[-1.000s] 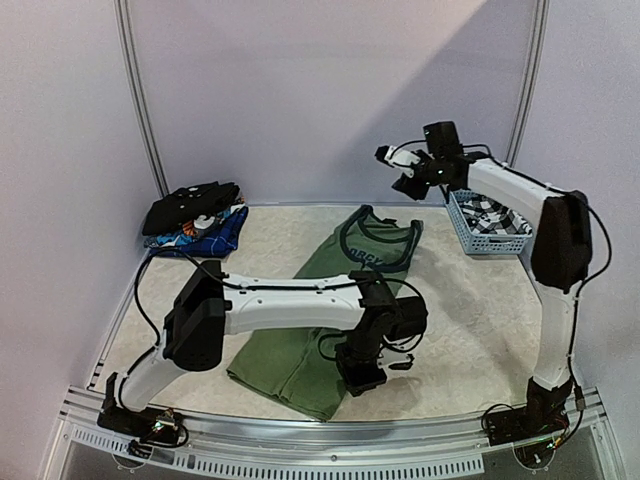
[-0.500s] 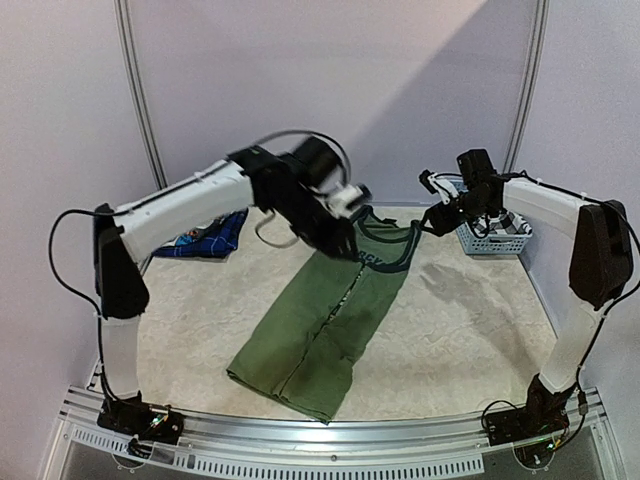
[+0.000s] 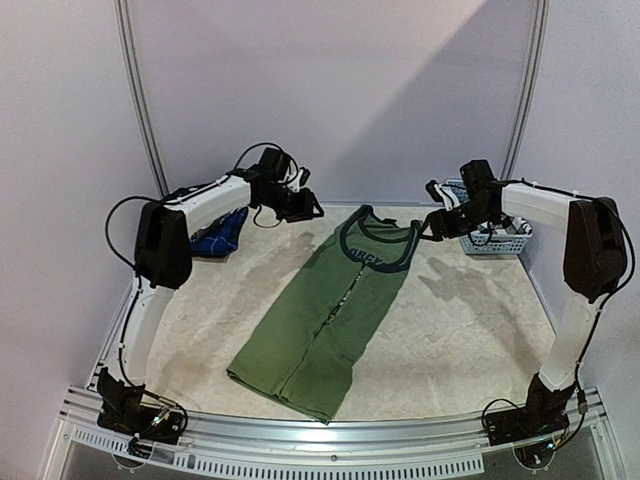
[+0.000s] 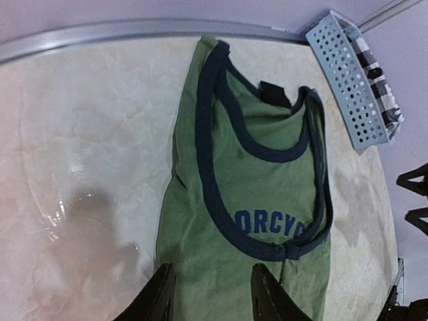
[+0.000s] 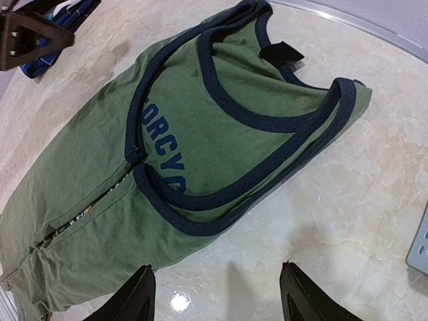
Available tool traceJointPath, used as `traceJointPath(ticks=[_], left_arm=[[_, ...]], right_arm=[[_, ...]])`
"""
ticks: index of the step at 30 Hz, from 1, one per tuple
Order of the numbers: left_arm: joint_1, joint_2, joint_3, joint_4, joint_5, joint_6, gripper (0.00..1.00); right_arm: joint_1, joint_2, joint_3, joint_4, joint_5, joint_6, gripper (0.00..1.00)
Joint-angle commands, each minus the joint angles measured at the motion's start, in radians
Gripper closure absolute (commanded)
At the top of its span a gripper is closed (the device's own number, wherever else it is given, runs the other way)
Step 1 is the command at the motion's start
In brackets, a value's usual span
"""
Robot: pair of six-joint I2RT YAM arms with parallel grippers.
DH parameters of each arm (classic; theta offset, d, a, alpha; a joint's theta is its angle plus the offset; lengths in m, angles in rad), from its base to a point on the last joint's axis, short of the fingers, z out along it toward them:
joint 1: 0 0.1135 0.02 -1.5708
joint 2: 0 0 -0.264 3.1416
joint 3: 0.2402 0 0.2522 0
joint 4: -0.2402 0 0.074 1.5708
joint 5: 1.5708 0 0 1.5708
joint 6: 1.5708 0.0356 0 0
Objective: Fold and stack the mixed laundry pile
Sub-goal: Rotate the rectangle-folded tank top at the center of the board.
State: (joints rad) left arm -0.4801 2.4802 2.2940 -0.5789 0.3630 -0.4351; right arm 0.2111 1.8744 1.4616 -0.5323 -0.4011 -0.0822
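The olive-green T-shirt (image 3: 330, 305) with dark trim lies flat, folded lengthwise, slanting from the back centre toward the front edge. Blue lettering shows near its collar (image 4: 267, 224) (image 5: 164, 150). My left gripper (image 3: 308, 205) hovers open and empty left of the shirt's collar end, its fingers (image 4: 160, 297) above the cloth. My right gripper (image 3: 432, 222) hangs open and empty just right of the collar, over bare table (image 5: 217, 297). A blue piece (image 3: 215, 235) of the laundry pile lies at the back left, partly behind the left arm.
A light-blue lattice basket (image 3: 495, 238) (image 4: 348, 87) stands at the back right, holding a black-white check cloth (image 4: 378, 60). A raised metal rim (image 4: 100, 30) bounds the table's far edge. The right arm reaches over the basket.
The left arm has swung from the shirt's near end up to the back left, its jaws spreading. The right gripper has come down to beside the collar.
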Motion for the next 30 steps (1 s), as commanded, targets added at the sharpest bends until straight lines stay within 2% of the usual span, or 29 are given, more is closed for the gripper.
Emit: traceJointPath(ticks=[1,5,16,23,26,30], left_arm=[[0.023,0.142,0.120,0.063,0.099,-0.051,0.58],[0.023,0.225,0.147,0.150,0.159,-0.101,0.57],[0.020,0.399,0.275,0.235,0.107,-0.183,0.55],[0.014,0.463,0.307,0.307,0.102,-0.234,0.56],[0.008,0.496,0.335,0.324,0.138,-0.254,0.58],[0.005,0.507,0.333,0.349,0.169,-0.276,0.68]], right_arm=[[0.002,0.036,-0.021,-0.022,-0.042,0.033,0.36],[0.001,0.057,-0.013,-0.030,-0.025,0.032,0.36],[0.002,0.128,0.007,-0.046,-0.054,0.034,0.35],[0.001,0.160,0.028,-0.058,-0.046,0.027,0.35],[0.000,0.188,0.053,-0.067,-0.038,0.034,0.34],[-0.011,0.244,0.126,-0.083,-0.035,0.053,0.34]])
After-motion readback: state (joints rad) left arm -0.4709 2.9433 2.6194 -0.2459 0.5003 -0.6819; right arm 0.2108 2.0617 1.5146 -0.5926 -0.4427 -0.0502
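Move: The tank top's left edge beside the neck trim lies about 6 cm ahead of the left hand, 5 cm right and 12 below; the neck opening's middle is roughly 3 cm ahead, 15 right, and the folded pile 4 ahead, 26 left. The tank top's right armhole edge is about 5 cm ahead of the right hand, 4 left and 12 below; the basket stands some 11 ahead and 14 right. The tank top's two upper side edges are approached together from above. The left hand sinks about 10 cm, mostly early, working forward and right to bring its fingers around the left edge, rolling some 15 degrees with its left side dipping, its gap just starting to narrow. The right hand lowers 7 cm beside the right edge, fingers open and tipping steeper, still above the board. ##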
